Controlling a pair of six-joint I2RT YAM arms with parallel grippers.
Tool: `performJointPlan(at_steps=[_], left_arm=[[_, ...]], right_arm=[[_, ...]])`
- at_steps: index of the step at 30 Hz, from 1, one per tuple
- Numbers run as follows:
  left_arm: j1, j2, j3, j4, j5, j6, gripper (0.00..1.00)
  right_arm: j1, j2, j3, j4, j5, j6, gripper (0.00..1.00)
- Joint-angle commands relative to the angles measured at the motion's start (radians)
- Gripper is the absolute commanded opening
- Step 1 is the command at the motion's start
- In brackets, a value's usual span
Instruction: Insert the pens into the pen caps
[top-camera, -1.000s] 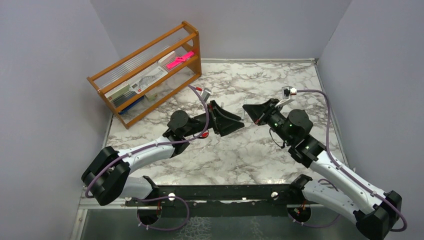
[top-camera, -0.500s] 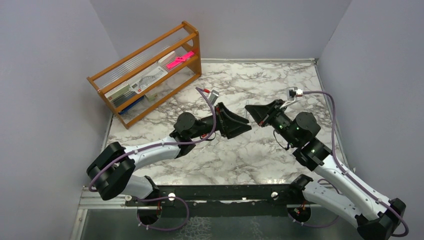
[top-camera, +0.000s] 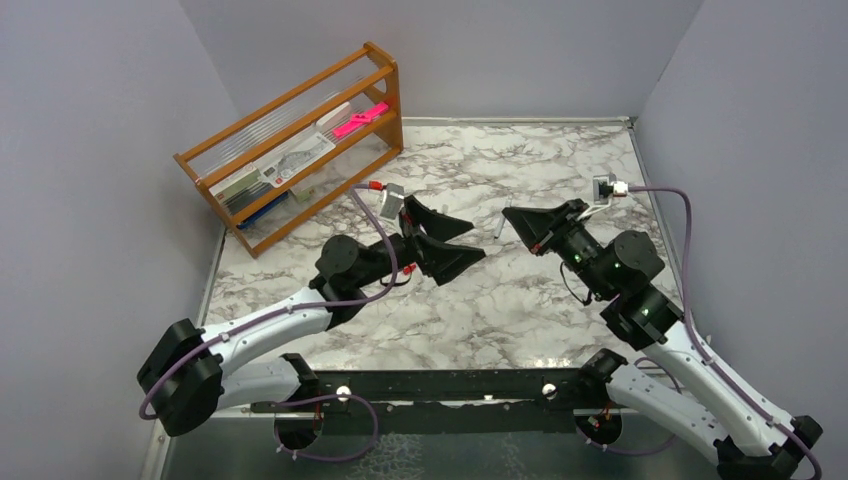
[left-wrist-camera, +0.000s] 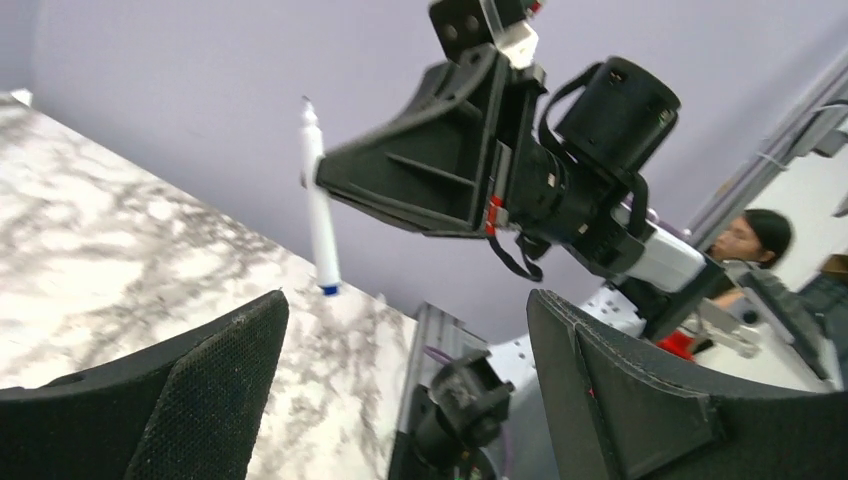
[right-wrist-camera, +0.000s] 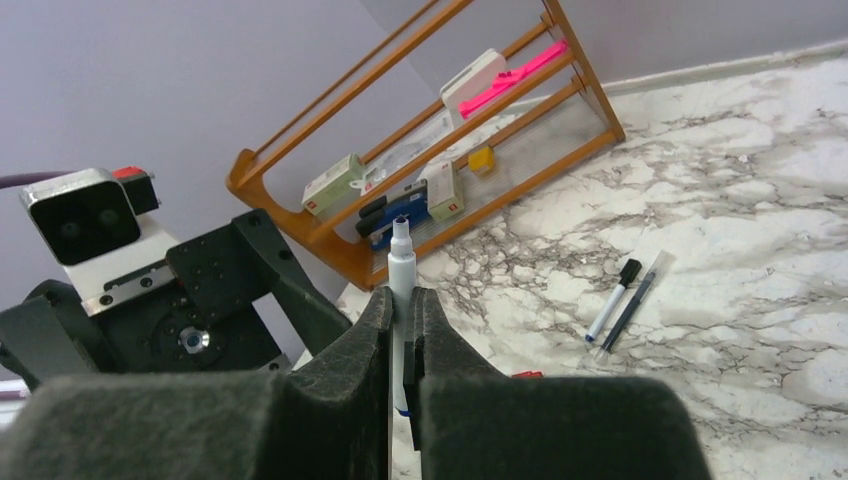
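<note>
My right gripper is shut on a white pen and holds it upright above the table's middle. In the right wrist view the pen stands between the closed fingers, bare tip up. My left gripper faces it from the left, open wide and empty. From the left wrist, the pen shows a blue bottom end, and the right gripper clamps it beyond my spread fingers. Two more pens lie on the marble, one with a black cap. A small red cap lies nearby.
A wooden rack with a bright-pink flat object and small boxes stands at the back left. The marble table is walled by grey panels. A black rail runs along the near edge between the arm bases.
My left gripper has opened wide and drawn back to the left, away from the pen. The right gripper has shifted slightly right, still holding the pen.
</note>
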Motion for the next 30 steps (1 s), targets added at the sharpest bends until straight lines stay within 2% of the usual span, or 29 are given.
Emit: performJointPlan(at_steps=[1,9,14,20,21,25,27,30], left_arm=[[0.001,0.004,0.077,-0.163,-0.077,0.143,0.91],[-0.021,0.128,0.128,-0.073,-0.035,0.084,0.91],[-0.034,0.139,0.145,-0.066,-0.033,0.089,0.91],[-0.042,0.132,0.143,-0.045,-0.061,0.072,0.86],[-0.043,0.133,0.147,-0.043,-0.059,0.072,0.81],[-0.047,0.154,0.166,-0.041,-0.049,0.066,0.50],[-0.050,0.164,0.170,-0.036,-0.045,0.057,0.45],[-0.053,0.167,0.170,-0.024,-0.052,0.046,0.31]], right_arm=[[0.001,-0.048,-0.013,0.025,-0.028,-0.035,0.01],[0.001,-0.051,0.014,0.042,-0.094,-0.031,0.01],[0.001,-0.038,0.014,0.066,-0.121,-0.020,0.01],[0.001,-0.028,-0.005,0.073,-0.135,-0.011,0.01],[0.000,-0.027,-0.011,0.080,-0.137,-0.010,0.01],[0.001,-0.019,-0.029,0.103,-0.146,-0.002,0.01],[0.001,-0.014,-0.030,0.109,-0.159,0.000,0.01],[0.001,-0.009,-0.032,0.109,-0.167,-0.004,0.01]])
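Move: The uncapped white pen stands roughly upright in the right hand's shut fingers, its middle practically at that hand's point. From the open left hand, the white pen's middle is about 5 cm ahead, 5 cm to the right and 3 cm above. Down on the table, some 33 cm below the left hand, the red cap lies about 11 cm ahead and 13 cm left, and the dark pen about 22 cm ahead and 6 cm left. The left hand goes about 4 cm right and 2 cm forward, part-closing its fingers around the pen's lower end. ##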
